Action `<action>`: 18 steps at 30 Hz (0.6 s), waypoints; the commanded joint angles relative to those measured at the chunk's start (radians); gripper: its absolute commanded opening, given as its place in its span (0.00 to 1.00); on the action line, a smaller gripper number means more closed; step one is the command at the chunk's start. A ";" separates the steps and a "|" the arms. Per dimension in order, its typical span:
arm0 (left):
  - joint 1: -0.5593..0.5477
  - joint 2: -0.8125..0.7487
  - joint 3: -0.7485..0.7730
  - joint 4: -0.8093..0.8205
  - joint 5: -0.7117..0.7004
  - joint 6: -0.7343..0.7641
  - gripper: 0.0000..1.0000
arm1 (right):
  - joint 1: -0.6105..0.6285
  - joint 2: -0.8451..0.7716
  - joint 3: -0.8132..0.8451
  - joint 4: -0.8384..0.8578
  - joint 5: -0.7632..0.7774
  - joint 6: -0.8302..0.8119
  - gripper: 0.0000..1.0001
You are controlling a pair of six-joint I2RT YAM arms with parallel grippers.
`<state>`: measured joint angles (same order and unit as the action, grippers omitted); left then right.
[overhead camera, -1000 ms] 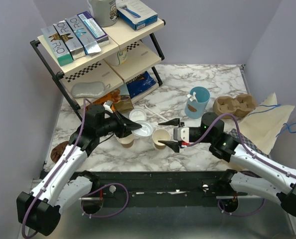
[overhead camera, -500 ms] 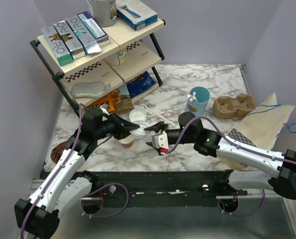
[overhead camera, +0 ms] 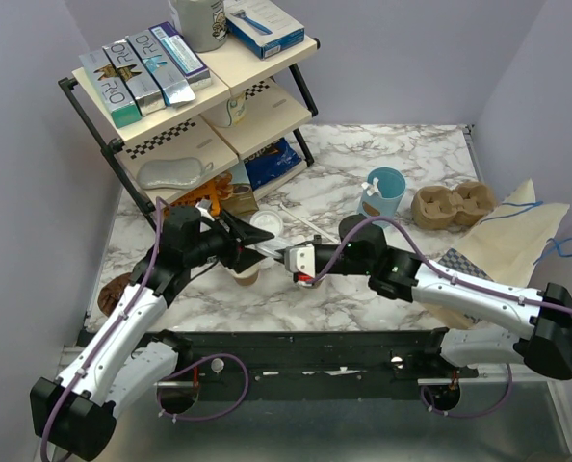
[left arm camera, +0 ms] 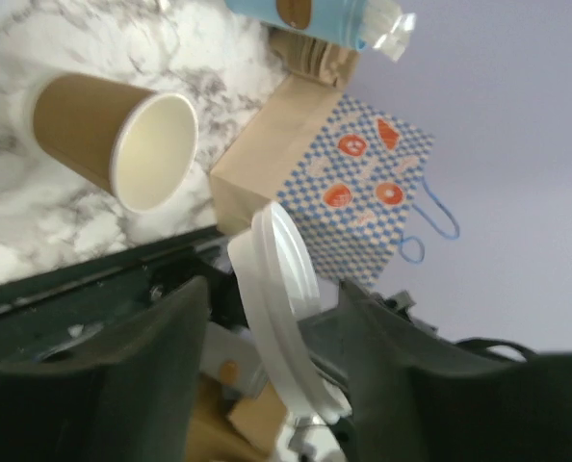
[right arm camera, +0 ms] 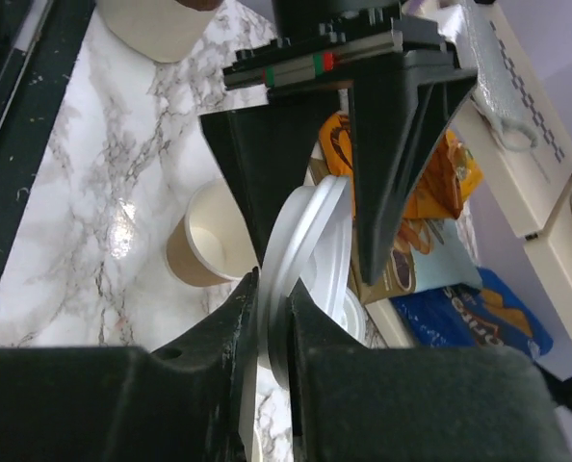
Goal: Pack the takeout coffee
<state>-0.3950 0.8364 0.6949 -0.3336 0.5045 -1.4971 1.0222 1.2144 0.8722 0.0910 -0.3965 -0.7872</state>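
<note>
A round white lid [overhead camera: 270, 252] hangs on edge between my two grippers. My right gripper [overhead camera: 284, 258] is shut on its rim, and the right wrist view shows both fingers pinching the lid [right arm camera: 310, 260]. My left gripper [overhead camera: 257, 241] is open, and in its wrist view the lid [left arm camera: 281, 289] stands between the spread fingers. Under the left gripper stands the coffee's tan paper cup [overhead camera: 246, 277], cream inside and with no lid on. A second lidless tan cup [left arm camera: 122, 144], cream inside, sits below the right gripper [right arm camera: 272, 289].
Another white lid [overhead camera: 267, 223] lies on the marble beside the snack packets [overhead camera: 230, 197]. A light-blue cup [overhead camera: 382, 195], a pulp cup carrier [overhead camera: 452, 204] and a checkered paper bag [overhead camera: 503, 250] are on the right. The shelf rack [overhead camera: 185, 106] fills the far left.
My right arm reached left to the lid and shut on its rim. My left gripper, which held the lid before, has opened.
</note>
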 commanded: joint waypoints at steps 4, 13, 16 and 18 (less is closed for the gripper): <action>-0.005 -0.046 0.072 -0.002 -0.004 0.116 0.99 | 0.007 -0.024 -0.007 0.058 0.141 0.375 0.18; -0.005 -0.062 0.130 -0.065 -0.061 0.357 0.99 | -0.016 -0.142 -0.093 -0.086 0.211 1.072 0.20; -0.008 -0.048 0.097 -0.010 -0.038 0.420 0.99 | -0.062 -0.219 -0.176 -0.086 0.200 1.248 0.20; -0.011 -0.019 0.068 0.031 -0.012 0.432 0.99 | -0.102 -0.277 -0.240 -0.086 0.182 1.337 0.20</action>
<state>-0.3965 0.7811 0.8082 -0.3595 0.4648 -1.1721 0.9806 1.0145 0.7269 0.0475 -0.2031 0.2234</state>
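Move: The right fingers already grip the lid by its edge; its middle is about 3 cm left of them. The near-side paper cup stands about 6 cm right of the right hand, 3 cm ahead and 15 cm below. From that hand, the other cup is 9 cm left and 4 cm ahead, and the white tub 4 cm left and 14 cm ahead. From the left hand, the lid's middle is 2 cm right and 2 cm ahead, the near-side cup 11 cm right and 2 cm ahead. The right fingers keep their pinch on the lid while the left fingers, already parted around its other edge, spread wide and leave it, the left hand rising about 5 cm and tilting its fingertips up. The right hand draws the lid rightward some 5 cm towards the near-side cup, ending slightly back and down, its wrist rolling top-forward about 50 degrees and swinging clockwise. ##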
